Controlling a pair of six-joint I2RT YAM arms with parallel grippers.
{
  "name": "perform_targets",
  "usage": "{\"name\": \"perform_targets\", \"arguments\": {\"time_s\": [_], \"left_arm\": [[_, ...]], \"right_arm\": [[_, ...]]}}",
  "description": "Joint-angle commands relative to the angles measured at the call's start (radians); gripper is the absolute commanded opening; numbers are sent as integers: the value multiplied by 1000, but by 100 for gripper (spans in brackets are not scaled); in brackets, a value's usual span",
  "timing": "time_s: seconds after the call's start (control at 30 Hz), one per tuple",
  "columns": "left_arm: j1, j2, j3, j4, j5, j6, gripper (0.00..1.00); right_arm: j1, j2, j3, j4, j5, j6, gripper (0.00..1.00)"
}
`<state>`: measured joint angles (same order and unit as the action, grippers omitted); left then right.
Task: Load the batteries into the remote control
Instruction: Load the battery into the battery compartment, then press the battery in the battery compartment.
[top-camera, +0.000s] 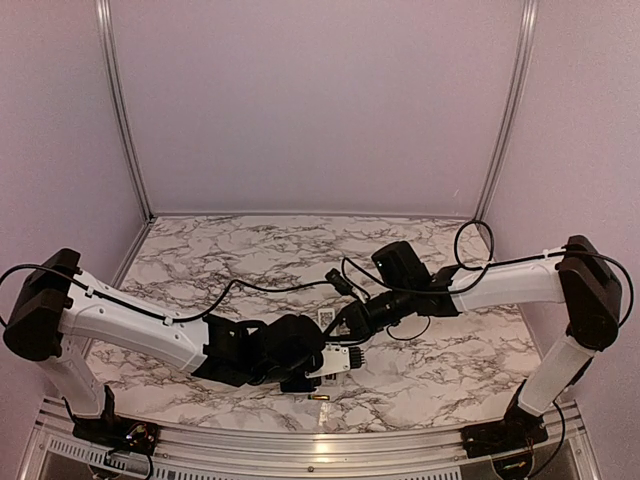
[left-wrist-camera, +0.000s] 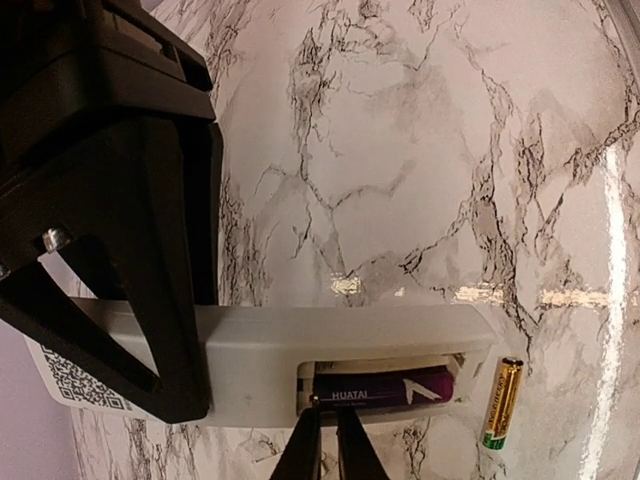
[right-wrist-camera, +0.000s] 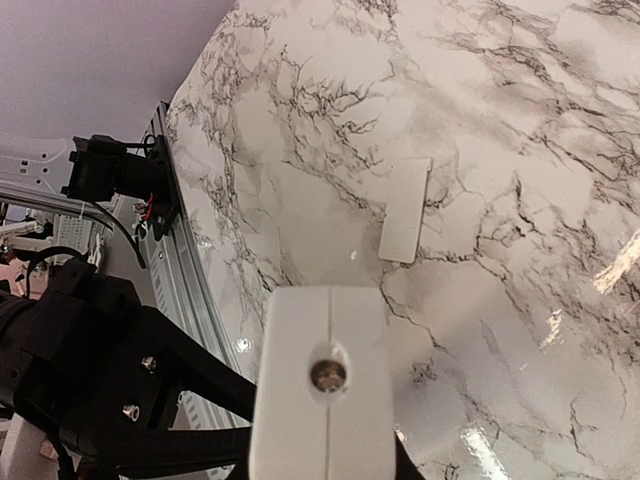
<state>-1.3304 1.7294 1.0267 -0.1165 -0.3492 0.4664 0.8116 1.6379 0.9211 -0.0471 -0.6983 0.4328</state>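
Observation:
The white remote control (left-wrist-camera: 330, 345) is held on its edge just above the marble, with its open compartment facing the left wrist camera. My right gripper (right-wrist-camera: 325, 445) is shut on it, one black finger (left-wrist-camera: 170, 320) crossing its left part. A dark purple battery (left-wrist-camera: 385, 388) lies inside the compartment. My left gripper (left-wrist-camera: 326, 440) is shut, its thin tips touching the compartment's left end by that battery. The golden battery (left-wrist-camera: 502, 402) lies on the table just past the remote's right end. From above, the remote (top-camera: 338, 360) and the golden battery (top-camera: 320, 398) sit near the front middle.
A small flat white cover plate (right-wrist-camera: 405, 210) lies on the marble beyond the remote's end. A QR label (left-wrist-camera: 75, 385) marks the remote's left end. The left arm's black body (right-wrist-camera: 90, 400) is close beside the right gripper. A metal rail (top-camera: 300, 445) borders the near edge.

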Motion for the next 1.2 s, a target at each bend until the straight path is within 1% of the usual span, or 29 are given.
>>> {"name": "perform_targets", "arguments": {"time_s": [0.0, 0.17, 0.33, 0.43, 0.53, 0.7, 0.77, 0.8, 0.87, 0.97, 1.0, 1.03, 1.1, 1.17], "left_arm": [[-9, 75, -27, -144, 44, -8, 7], [-13, 91, -11, -140, 36, -14, 7], [-13, 85, -11, -131, 30, -29, 7], [-12, 45, -41, -110, 12, -39, 10], [-5, -31, -85, -82, -3, -53, 16], [7, -201, -162, -1, -8, -90, 29], [14, -289, -194, 45, -7, -111, 37], [16, -323, -212, 64, -11, -127, 44], [21, -396, -248, 103, -19, -158, 54], [30, -499, -300, 190, -14, -229, 82], [36, -530, -313, 207, 7, -258, 95], [46, -556, -325, 226, 27, -297, 98], [81, -596, -343, 254, 102, -404, 99], [113, -628, -363, 295, 124, -532, 99]], "right_arm": [[2, -48, 53, 186, -169, 64, 0], [3, -41, 46, 216, -182, 85, 0], [2, -38, 45, 208, -180, 81, 0], [-4, -38, 44, 190, -169, 71, 0], [-25, -45, 29, 194, -168, 71, 0], [-56, -68, 13, 177, -150, 46, 0], [-65, -83, 7, 176, -143, 37, 0], [-68, -91, 4, 175, -138, 33, 0], [-73, -110, 0, 170, -128, 21, 0], [-74, -141, -12, 193, -126, 19, 0], [-74, -149, -18, 207, -130, 23, 0], [-74, -156, -23, 225, -133, 28, 0], [-74, -172, -30, 248, -142, 30, 0], [-72, -183, -35, 263, -143, 31, 0]]}}
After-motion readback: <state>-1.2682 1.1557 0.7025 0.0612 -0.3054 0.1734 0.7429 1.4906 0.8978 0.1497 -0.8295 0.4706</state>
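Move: The purple battery, already lying in the remote's compartment, has its middle about 2 cm back of the left hand's nearly shut fingertips and 1 cm below. The gold battery lies on the table some 4 cm back, 1 cm left and 9 cm below that hand; the white cover is about 12 cm ahead, 8 cm right and 9 cm below it. From the right hand, which holds the remote, the purple battery is some 6 cm back, straight in line, 4 cm below. Left hand dips 6 cm off the purple battery, climbs about 18, veering left, opening wide; right raises the remote. ##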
